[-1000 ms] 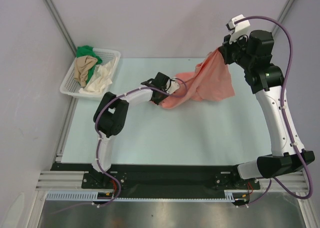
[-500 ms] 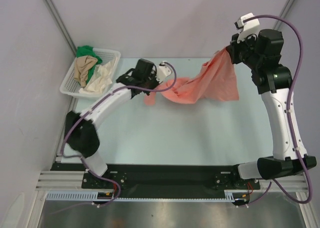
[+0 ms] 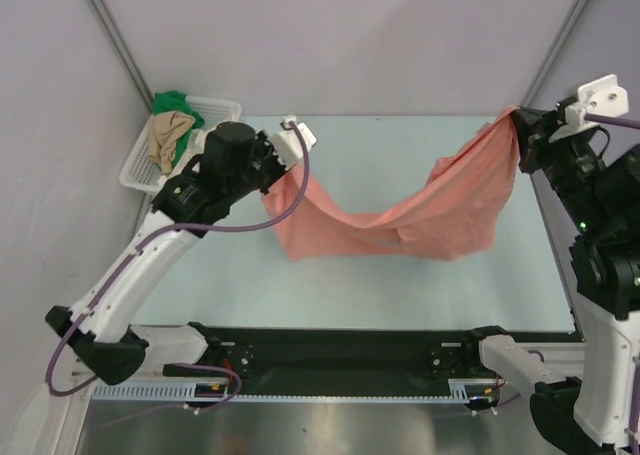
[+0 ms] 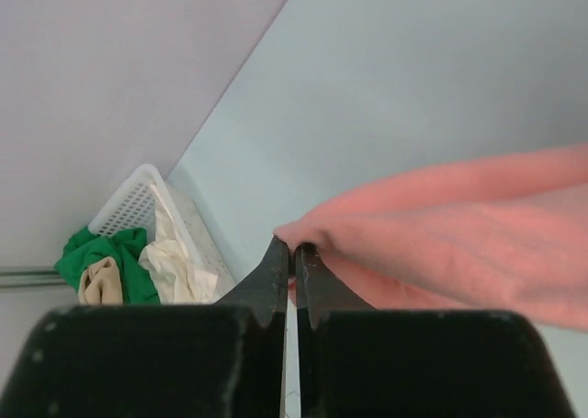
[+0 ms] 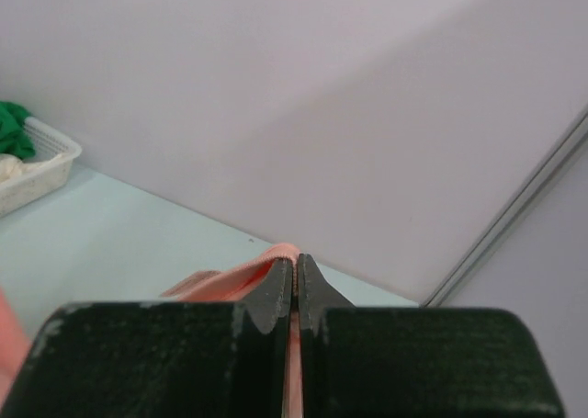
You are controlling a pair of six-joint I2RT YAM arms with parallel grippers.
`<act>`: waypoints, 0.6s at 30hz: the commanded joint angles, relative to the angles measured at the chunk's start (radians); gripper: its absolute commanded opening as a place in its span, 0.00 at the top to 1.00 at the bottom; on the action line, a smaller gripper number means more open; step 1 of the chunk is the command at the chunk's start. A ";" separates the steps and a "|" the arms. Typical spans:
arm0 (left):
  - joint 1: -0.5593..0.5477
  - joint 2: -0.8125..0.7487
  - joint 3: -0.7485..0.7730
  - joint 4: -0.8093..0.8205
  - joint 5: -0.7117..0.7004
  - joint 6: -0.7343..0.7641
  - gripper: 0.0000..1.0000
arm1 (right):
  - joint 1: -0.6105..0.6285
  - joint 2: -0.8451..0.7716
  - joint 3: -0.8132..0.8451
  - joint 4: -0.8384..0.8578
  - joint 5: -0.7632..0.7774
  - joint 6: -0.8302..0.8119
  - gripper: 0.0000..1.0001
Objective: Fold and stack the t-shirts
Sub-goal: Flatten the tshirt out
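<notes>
The salmon-pink t-shirt [image 3: 400, 210] hangs spread in the air between my two grippers, sagging in the middle above the pale table. My left gripper [image 3: 272, 170] is shut on its left edge; the left wrist view shows the jaws [image 4: 294, 253] pinched on the pink cloth [image 4: 459, 225]. My right gripper [image 3: 518, 125] is shut on the shirt's right edge, raised high at the far right; the right wrist view shows its jaws [image 5: 295, 269] nipping a pink fold [image 5: 239, 276]. The green [image 3: 172, 103], tan [image 3: 165, 135] and cream shirts lie in the basket; the cream one is hidden behind my left arm.
The white lattice basket [image 3: 215, 105] stands at the table's far left corner, also in the left wrist view [image 4: 124, 202]. Grey walls and metal frame posts enclose the table [image 3: 350, 275]. The black rail runs along the near edge.
Both arms have swung apart, the left gripper leftward and the right gripper rightward and up. The pink shirt went from a narrower, slanting drape to a stretched, hanging sheet.
</notes>
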 commanded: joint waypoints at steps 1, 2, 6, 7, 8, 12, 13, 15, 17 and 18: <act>0.024 0.120 0.035 0.069 -0.073 0.051 1.00 | -0.009 0.138 -0.106 0.167 0.013 -0.044 1.00; 0.036 0.184 0.047 0.080 -0.068 0.033 1.00 | -0.014 0.154 -0.161 0.227 0.007 -0.049 1.00; 0.110 0.386 0.086 0.130 -0.030 -0.015 0.97 | -0.075 0.272 -0.288 0.344 -0.048 -0.031 1.00; 0.130 0.426 0.090 0.150 -0.031 -0.021 0.95 | -0.086 0.327 -0.316 0.369 -0.056 -0.014 1.00; 0.137 0.509 0.098 0.178 -0.039 -0.039 0.74 | -0.098 0.364 -0.337 0.414 -0.054 -0.009 1.00; 0.168 0.687 0.226 0.287 -0.114 -0.070 0.35 | -0.141 0.559 -0.352 0.453 -0.025 0.006 1.00; 0.179 0.707 0.259 0.282 -0.117 -0.082 0.31 | -0.147 0.601 -0.327 0.452 -0.027 0.011 1.00; 0.190 0.723 0.282 0.272 -0.105 -0.108 0.25 | -0.147 0.699 -0.292 0.424 -0.033 0.020 1.00; 0.202 0.715 0.230 0.253 -0.084 -0.122 0.25 | -0.175 0.748 -0.275 0.425 -0.033 0.029 1.00; 0.206 0.707 0.207 0.224 -0.058 -0.130 0.25 | -0.175 0.753 -0.281 0.435 -0.031 0.029 1.00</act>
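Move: Hanging pinched between both grippers, the t-shirt has its sagging middle some 14 cm right of the left hand, 3 cm nearer the base and 20 cm lower; the clear tabletop for it centres about 8 cm ahead, 14 cm right and 34 cm below that hand. The laundry basket stands roughly 27 cm ahead, 23 cm left and 28 cm below. From the right hand, that tabletop spot is about 15 cm ahead, 17 cm left and 53 cm down. Swinging the t-shirt out and down to the table, the right hand sinks some 37 cm while reaching about 25 cm forward, its wrist tipping down about 45 degrees and its pinch kept. The left hand moves down and forward about 20 cm each, tipping down; partway through, its fingers open wide and let go of its corner. ##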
